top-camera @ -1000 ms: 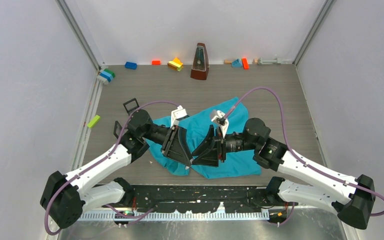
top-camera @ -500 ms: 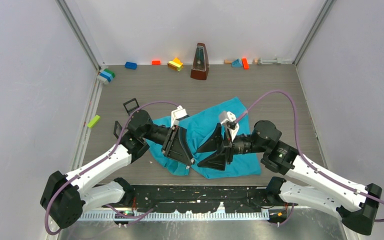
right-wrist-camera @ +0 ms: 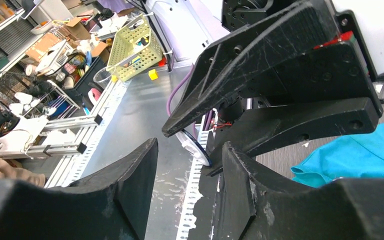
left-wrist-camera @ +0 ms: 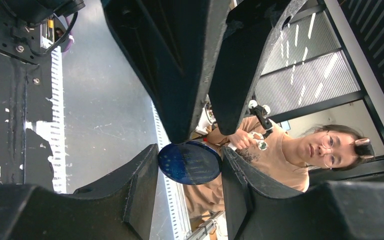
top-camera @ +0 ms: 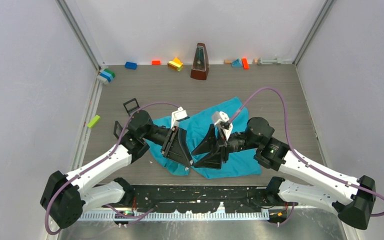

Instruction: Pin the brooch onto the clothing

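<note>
The clothing [top-camera: 202,127], a teal T-shirt, lies crumpled on the table under both grippers; a corner of it shows in the right wrist view [right-wrist-camera: 360,155]. The brooch [left-wrist-camera: 190,162] is a round dark-blue disc with a white back [right-wrist-camera: 194,145]. My left gripper [left-wrist-camera: 190,154] is shut on it, edge to edge, held above the shirt's near edge [top-camera: 190,161]. Facing it tip to tip, my right gripper [right-wrist-camera: 190,150] stands open, its fingers on either side of the brooch [top-camera: 194,159]. One right finger's tip reaches the disc's rim in the left wrist view.
A brown metronome [top-camera: 199,62] and several coloured blocks [top-camera: 175,64] line the back wall. A green block [top-camera: 93,121] and two small black frames [top-camera: 131,105] lie left of the left arm. The black base rail [top-camera: 195,192] runs along the near edge.
The right arm drew back to the right with its jaws wider, then returned to the left gripper's tips. The left arm and the brooch stayed still.
</note>
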### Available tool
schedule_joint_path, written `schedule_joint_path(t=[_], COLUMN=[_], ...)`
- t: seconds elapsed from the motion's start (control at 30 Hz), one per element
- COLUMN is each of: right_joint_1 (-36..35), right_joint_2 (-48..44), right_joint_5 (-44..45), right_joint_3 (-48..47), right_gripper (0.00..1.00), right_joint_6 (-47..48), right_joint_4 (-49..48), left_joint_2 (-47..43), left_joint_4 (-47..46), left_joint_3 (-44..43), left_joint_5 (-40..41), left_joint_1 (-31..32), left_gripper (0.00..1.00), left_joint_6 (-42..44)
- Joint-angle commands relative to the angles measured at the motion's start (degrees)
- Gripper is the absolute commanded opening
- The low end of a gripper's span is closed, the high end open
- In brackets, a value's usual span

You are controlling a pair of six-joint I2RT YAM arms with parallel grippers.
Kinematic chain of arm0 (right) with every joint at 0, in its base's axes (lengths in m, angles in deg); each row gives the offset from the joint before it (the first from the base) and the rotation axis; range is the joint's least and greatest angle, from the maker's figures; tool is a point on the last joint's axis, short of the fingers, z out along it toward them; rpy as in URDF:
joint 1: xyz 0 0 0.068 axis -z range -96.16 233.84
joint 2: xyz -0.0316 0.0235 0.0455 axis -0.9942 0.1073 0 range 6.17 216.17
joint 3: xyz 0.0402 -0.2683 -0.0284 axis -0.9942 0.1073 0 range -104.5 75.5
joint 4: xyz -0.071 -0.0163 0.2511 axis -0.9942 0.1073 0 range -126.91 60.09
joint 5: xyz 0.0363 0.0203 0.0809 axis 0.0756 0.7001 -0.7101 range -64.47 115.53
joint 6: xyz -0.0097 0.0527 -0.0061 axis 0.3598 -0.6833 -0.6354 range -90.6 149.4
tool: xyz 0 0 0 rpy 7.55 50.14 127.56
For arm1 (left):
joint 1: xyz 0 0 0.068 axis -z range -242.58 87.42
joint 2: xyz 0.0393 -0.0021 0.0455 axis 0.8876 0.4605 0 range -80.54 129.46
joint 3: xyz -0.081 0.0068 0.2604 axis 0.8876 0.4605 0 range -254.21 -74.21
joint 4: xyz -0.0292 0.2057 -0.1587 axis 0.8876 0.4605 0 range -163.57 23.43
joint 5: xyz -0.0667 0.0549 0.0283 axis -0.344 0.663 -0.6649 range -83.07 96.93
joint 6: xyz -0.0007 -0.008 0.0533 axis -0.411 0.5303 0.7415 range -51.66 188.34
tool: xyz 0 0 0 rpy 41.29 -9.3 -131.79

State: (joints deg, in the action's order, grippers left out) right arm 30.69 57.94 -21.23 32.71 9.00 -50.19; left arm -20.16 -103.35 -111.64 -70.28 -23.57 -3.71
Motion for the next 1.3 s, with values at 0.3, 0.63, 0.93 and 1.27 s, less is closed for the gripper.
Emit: schedule_joint_path(t=[0.3, 0.63, 0.93, 1.27], right_joint_1=[-0.2, -0.2, -0.2, -0.2], right_joint_2=[3.0, 4.8, 6.6, 7.3], right_joint_5=[-5.0, -6.6, -7.6, -9.4], right_joint_3=[-2.6, -2.9, -3.6, -3.9], right_gripper=[0.48, 0.34, 0.25, 0.25], right_joint_6=[-0.3, -1.1, -1.2, -1.5], right_joint_4=[-7.8, -8.7, -8.2, -7.8], left_joint_2=[-0.1, -0.2, -0.1, 0.2], left_joint_4=[-2.3, -2.5, -3.0, -4.1], left_joint_3=[-0.3, -0.6, -0.7, -0.8], left_joint_5=[-1.6, -1.3, -1.1, -0.8], left_joint_1=[0.3, 0.2, 0.3, 0.2], left_gripper=[0.18, 0.18, 0.17, 0.16], left_joint_6=[-0.7, -0.9, -1.3, -2.0])
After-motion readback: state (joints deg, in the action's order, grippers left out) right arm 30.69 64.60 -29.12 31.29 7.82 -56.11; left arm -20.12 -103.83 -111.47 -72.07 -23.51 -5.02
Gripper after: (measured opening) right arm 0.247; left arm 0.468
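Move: The brooch, a blue disc pinched in the left fingertips, has its middle about 2 cm left of the right hand point, some 1 cm back and about level. From the left hand point it lies roughly 1 cm to the right and 1 cm back. The spread clothing's middle is about 14 cm ahead of the right hand, 5 cm to its right and some 30 cm below. Right hand edges left about 1.5 cm, fingers closing by half around the brooch the left fingers still hold. ##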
